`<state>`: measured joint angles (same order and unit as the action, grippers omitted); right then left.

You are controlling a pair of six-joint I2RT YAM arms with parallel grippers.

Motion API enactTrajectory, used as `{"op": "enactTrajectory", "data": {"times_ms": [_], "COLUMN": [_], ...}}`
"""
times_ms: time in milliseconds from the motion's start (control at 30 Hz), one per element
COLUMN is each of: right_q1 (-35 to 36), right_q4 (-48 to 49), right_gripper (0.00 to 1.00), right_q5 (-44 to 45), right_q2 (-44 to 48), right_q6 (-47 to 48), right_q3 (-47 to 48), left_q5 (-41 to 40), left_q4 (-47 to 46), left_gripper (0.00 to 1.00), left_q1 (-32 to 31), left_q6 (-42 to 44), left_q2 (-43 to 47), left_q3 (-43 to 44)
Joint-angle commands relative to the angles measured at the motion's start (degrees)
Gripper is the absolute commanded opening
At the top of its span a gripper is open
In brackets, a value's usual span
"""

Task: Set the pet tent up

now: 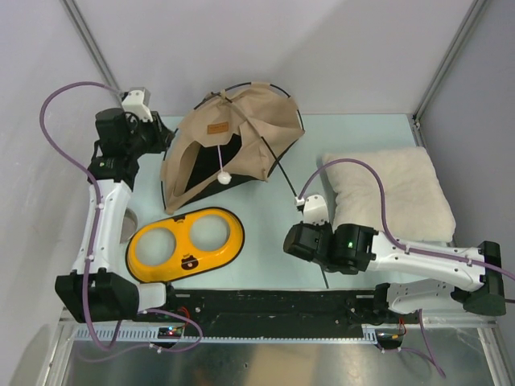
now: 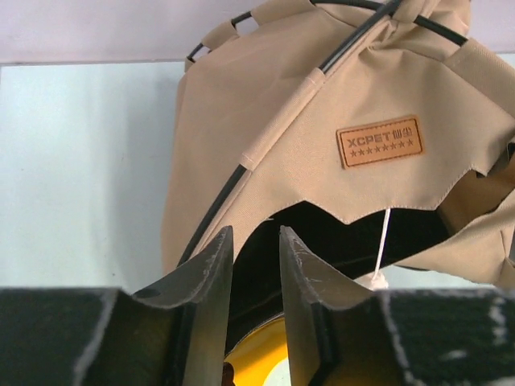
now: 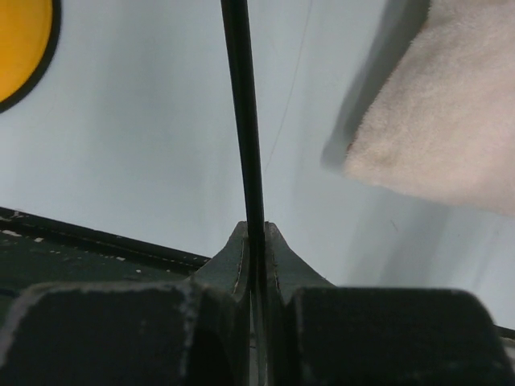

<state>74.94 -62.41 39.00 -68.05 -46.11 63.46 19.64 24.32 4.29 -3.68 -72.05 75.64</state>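
Note:
The pet tent lies partly collapsed at the back of the table, tan fabric with a brown label and a white pom-pom hanging over its dark opening. My left gripper is at the tent's left edge. In the left wrist view its jaws stand narrowly apart just below the fabric hem, with nothing seen between them. One thin black pole runs from the tent toward the near right. My right gripper is shut on that pole.
A yellow double-bowl feeder lies in front of the tent, near the left arm. A cream fluffy pillow sits at the right, beside the right arm. A black rail runs along the near edge.

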Motion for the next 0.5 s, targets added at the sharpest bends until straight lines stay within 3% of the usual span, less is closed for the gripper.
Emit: {"op": "enactTrajectory", "data": {"times_ms": [0, 100, 233, 467], "right_q1": [0.53, 0.37, 0.27, 1.28], "right_q4": [8.59, 14.04, 20.76, 29.47], "right_gripper": [0.0, 0.0, 0.0, 0.0], "right_q5": [-0.41, -3.43, -8.61, -15.64], "right_q2": [0.27, -0.72, -2.17, -4.0], "right_q6": [-0.33, 2.85, 5.39, 8.76], "right_q3": [1.93, 2.07, 2.11, 2.12], "left_q5": [-5.37, -3.19, 0.12, -3.35], "left_q4": [-1.2, -1.23, -1.96, -5.78], "left_gripper": [0.39, 0.54, 0.68, 0.79], "left_q1": [-1.07, -2.86, -11.49, -28.44], "left_q6": [-3.56, -8.14, -14.33, -23.2], "left_q2": [2.07, 5.34, 9.69, 11.67], "left_q3": [4.52, 3.12, -2.37, -11.35]}}
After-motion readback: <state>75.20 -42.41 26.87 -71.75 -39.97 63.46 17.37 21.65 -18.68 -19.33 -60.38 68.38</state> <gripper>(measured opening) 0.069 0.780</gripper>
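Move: From the left hand, the middle of the pole's free stretch between tent top and right hand lies about 31 cm right, 9 back and 5 below. The pet tent's bulk is some 16 right, 14 ahead and 17 below; its white ball is about 13 right, 1 ahead and 20 below, and the yellow frame 15 back, 2 left, 30 below. From the right hand, still gripping the pole near its end, the tent's near right corner is about 28 ahead, 14 left, 8 below. Rightward and back, after a first lift of about 3 cm, the left hand sweeps some 14 cm right towards the pole, opening its empty fingers wide, turning some 15 degrees clockwise and dipping its left side. Level to the left, the right hand carries the gripped pole about 9 cm towards the left hand, rolling its left side up and turning slightly counter-clockwise. ##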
